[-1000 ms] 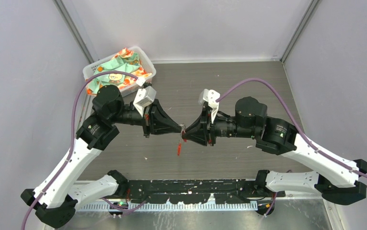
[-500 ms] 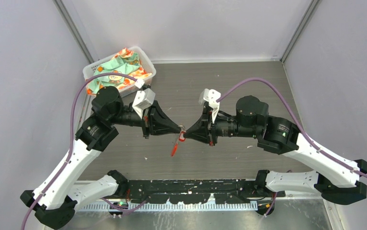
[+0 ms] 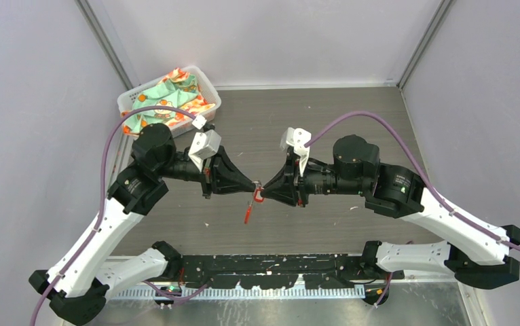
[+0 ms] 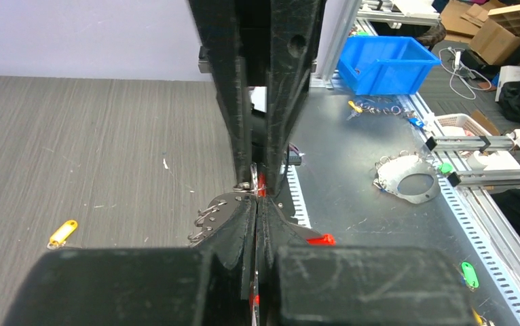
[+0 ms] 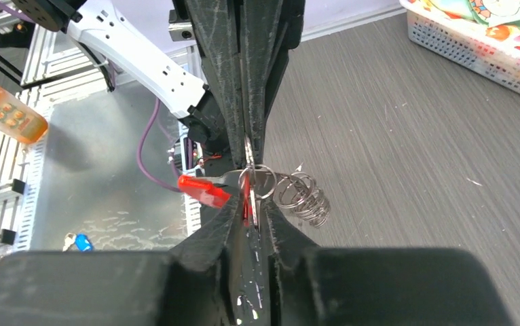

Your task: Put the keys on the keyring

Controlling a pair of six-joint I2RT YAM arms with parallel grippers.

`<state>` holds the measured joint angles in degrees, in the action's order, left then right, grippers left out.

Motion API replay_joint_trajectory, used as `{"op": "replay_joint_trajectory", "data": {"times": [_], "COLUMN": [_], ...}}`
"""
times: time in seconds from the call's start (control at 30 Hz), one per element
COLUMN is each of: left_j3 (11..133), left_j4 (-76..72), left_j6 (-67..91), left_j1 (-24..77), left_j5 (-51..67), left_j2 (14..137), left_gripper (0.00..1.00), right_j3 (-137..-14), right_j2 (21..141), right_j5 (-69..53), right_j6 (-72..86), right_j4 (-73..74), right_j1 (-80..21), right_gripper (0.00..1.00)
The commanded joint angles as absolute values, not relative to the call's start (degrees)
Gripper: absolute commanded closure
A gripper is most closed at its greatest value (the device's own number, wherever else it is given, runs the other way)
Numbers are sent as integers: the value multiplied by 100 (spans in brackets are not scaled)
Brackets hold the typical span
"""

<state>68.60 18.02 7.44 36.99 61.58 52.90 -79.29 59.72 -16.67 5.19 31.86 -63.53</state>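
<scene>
My two grippers meet tip to tip above the middle of the table. The left gripper (image 3: pixel 252 188) (image 4: pixel 257 201) is shut on the keyring (image 5: pixel 302 197), whose thin silver edge runs between its fingers. The keyring's silver coiled part (image 4: pixel 209 216) bulges out beside the tips. My right gripper (image 3: pixel 263 195) (image 5: pixel 250 205) is shut on a red key tag. The red-tagged key (image 3: pixel 247 214) (image 5: pixel 203 191) (image 4: pixel 322 239) dangles below the tips. The yellow-tagged key (image 4: pixel 62 233) lies apart on the table.
A white basket (image 3: pixel 130 102) (image 5: pixel 478 61) of patterned cloth stands at the back left. Off the table lie a blue bin (image 4: pixel 386 64), a metal plate with rings (image 4: pixel 406 182), a green tag (image 4: pixel 469 274) and a blue tag (image 5: pixel 81 241).
My right gripper has closed on a red key tag. The red-tagged key has swung from hanging straight down to slanting leftward. Both grippers stay at the same meeting point.
</scene>
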Motion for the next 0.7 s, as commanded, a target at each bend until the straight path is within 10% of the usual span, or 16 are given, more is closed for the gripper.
{"op": "replay_joint_trajectory", "data": {"times": [0.0,0.27,0.67], "left_j3": [6898,7553,8170], "left_j4": [1683,1595,1830], "left_j6": [540,461,315], "left_j1": [3693,3633,3624], "left_j5": [6073,6061,6092], "left_j2": [5125,5370,5546], "left_gripper": [100,100,100], "right_j3": [-8231,-7058,-4881], "right_j2": [5919,5230,4844], "right_j5": [-1313,-187,176], "right_j6": [444,160,-251], "right_j4": [3155,2778,669], "right_j1": [-6334,-6333,-6317], "right_gripper": [70,28,23]}}
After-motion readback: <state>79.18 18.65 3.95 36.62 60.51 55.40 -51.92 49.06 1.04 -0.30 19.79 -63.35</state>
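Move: The yellow key lies on the table some 25 cm ahead of the right hand, 15 cm to its right and 38 cm below. The red key is at the right fingertips, and the keyring hangs about 2 cm to that hand's left, 1 cm back and 4 cm lower. From the left hand, which holds the keyring, the yellow key is roughly 25 cm ahead, 16 cm right and 39 cm down. The right hand opens, letting go of the red key, and sinks about 12 cm and forward; left raises the keyring. ##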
